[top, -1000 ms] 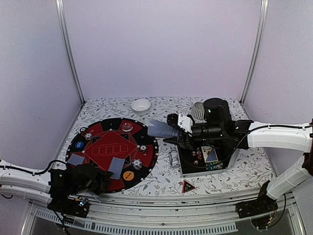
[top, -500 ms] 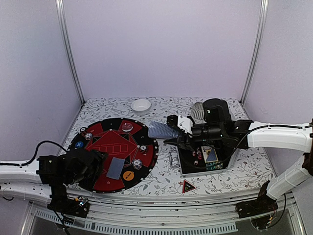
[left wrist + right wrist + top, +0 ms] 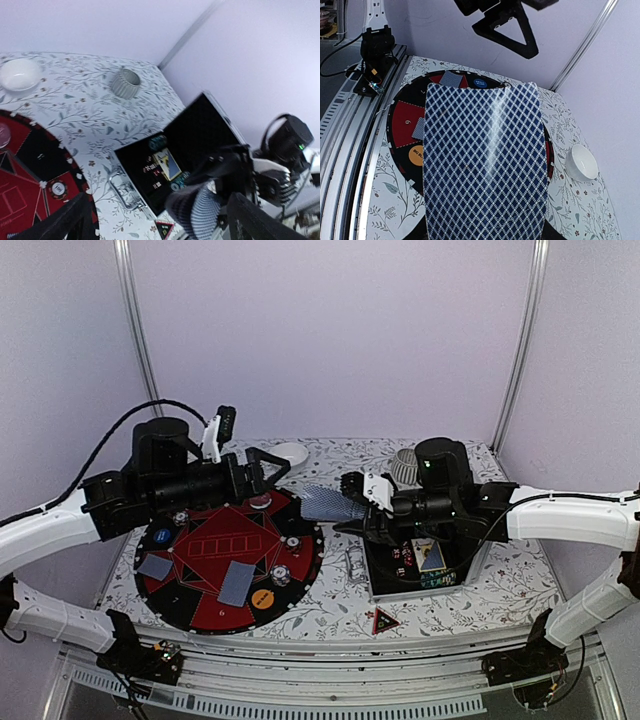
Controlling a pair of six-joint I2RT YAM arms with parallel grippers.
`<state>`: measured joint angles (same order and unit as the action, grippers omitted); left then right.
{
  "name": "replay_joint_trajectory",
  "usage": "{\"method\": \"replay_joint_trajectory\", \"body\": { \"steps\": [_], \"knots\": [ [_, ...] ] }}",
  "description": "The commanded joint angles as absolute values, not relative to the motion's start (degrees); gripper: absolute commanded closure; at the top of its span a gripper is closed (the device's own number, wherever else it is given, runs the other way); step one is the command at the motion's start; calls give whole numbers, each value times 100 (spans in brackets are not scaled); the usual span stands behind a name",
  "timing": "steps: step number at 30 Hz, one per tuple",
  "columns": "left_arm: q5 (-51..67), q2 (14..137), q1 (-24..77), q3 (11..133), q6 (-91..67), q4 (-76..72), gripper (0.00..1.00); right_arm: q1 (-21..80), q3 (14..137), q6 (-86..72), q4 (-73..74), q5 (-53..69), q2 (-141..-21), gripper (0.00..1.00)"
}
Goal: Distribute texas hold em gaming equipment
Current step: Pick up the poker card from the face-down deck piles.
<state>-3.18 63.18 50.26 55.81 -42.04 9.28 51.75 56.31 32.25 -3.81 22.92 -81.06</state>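
My right gripper [image 3: 350, 508] is shut on bowed playing cards [image 3: 325, 503] with a blue diamond back, held in the air between the round red-and-black mat [image 3: 190, 612] and the open black case [image 3: 385, 580]. These cards [image 3: 485, 160] fill the right wrist view and hide the fingers. My left gripper [image 3: 265, 468] hangs open and empty above the mat's far edge, pointing at the held cards [image 3: 200, 210]. On the mat lie two cards [image 3: 238, 583] [image 3: 155, 566], an orange button [image 3: 262, 598], a blue button [image 3: 162, 537] and striped chips [image 3: 281, 575]. A red triangular marker [image 3: 384, 620] lies near the front edge.
The white bowl [image 3: 292, 452] sits at the back, partly behind my left gripper. The ribbed grey cup [image 3: 403, 468] stands behind the right arm. The case [image 3: 145, 165] holds dice and a card box. The case's metal latch [image 3: 354, 562] lies between mat and case.
My left arm has swung up from the near-left table edge to above the mat's far side, and its gripper has opened wide. The right arm and its cards have stayed put.
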Motion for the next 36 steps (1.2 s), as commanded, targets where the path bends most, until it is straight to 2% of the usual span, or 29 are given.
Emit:
{"method": "replay_joint_trajectory", "body": {
  "steps": [1,4,6,9,13,17,28,36],
  "knots": [
    [1738,6661,4997,6120,-3005,778,7,5212,5829,3252,-405,2421,-8071,57],
    [2273,6938,5007,6339,-3006,823,14,5212,5844,3259,-414,2426,-8083,57],
    [2204,7139,5005,6506,-2980,1111,14,5211,5858,3252,-416,2436,-8087,57],
    [1884,7415,5014,6700,-2818,1595,2,5204,5862,3252,-419,2460,-8103,57],
    [1690,7639,5019,6829,-2712,1785,2,5209,5862,3260,-421,2460,-8093,57],
    [1213,7752,4965,6945,-2663,2060,9,5211,5862,3259,-415,2460,-8089,57],
    [1512,7386,4686,6429,-2962,1826,30,5210,5860,3276,-415,2426,-8095,57],
    [1842,7200,4604,6177,-3082,1468,30,5212,5876,3278,-420,2432,-8108,57]
  ]
}}
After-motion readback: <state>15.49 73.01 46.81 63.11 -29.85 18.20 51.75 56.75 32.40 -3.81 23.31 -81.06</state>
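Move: The face-down deck in my right hand is what my left hand goes for: its middle lies about 9 cm to the right of the left hand, some 2 cm back and 6 cm lower. The nearer chip on the mat is almost straight below my left hand, about 28 cm down and 2 cm ahead and right. The open case lies some 26 cm right, 4 cm back and 27 cm down. From my right hand, the deck's middle is about 3 cm left, 1 cm ahead and slightly lower. I swing my left hand right and a little back towards the end of the deck, rising briefly, then sinking some 6 cm from that height while the wrist turns about 20 degrees clockwise. Then I ease back left about 3 cm, narrowing the wide-open fingers by roughly a quarter, and bring one fingertip onto the patterned face at the deck's end. My right hand holds still and keeps its grip. ##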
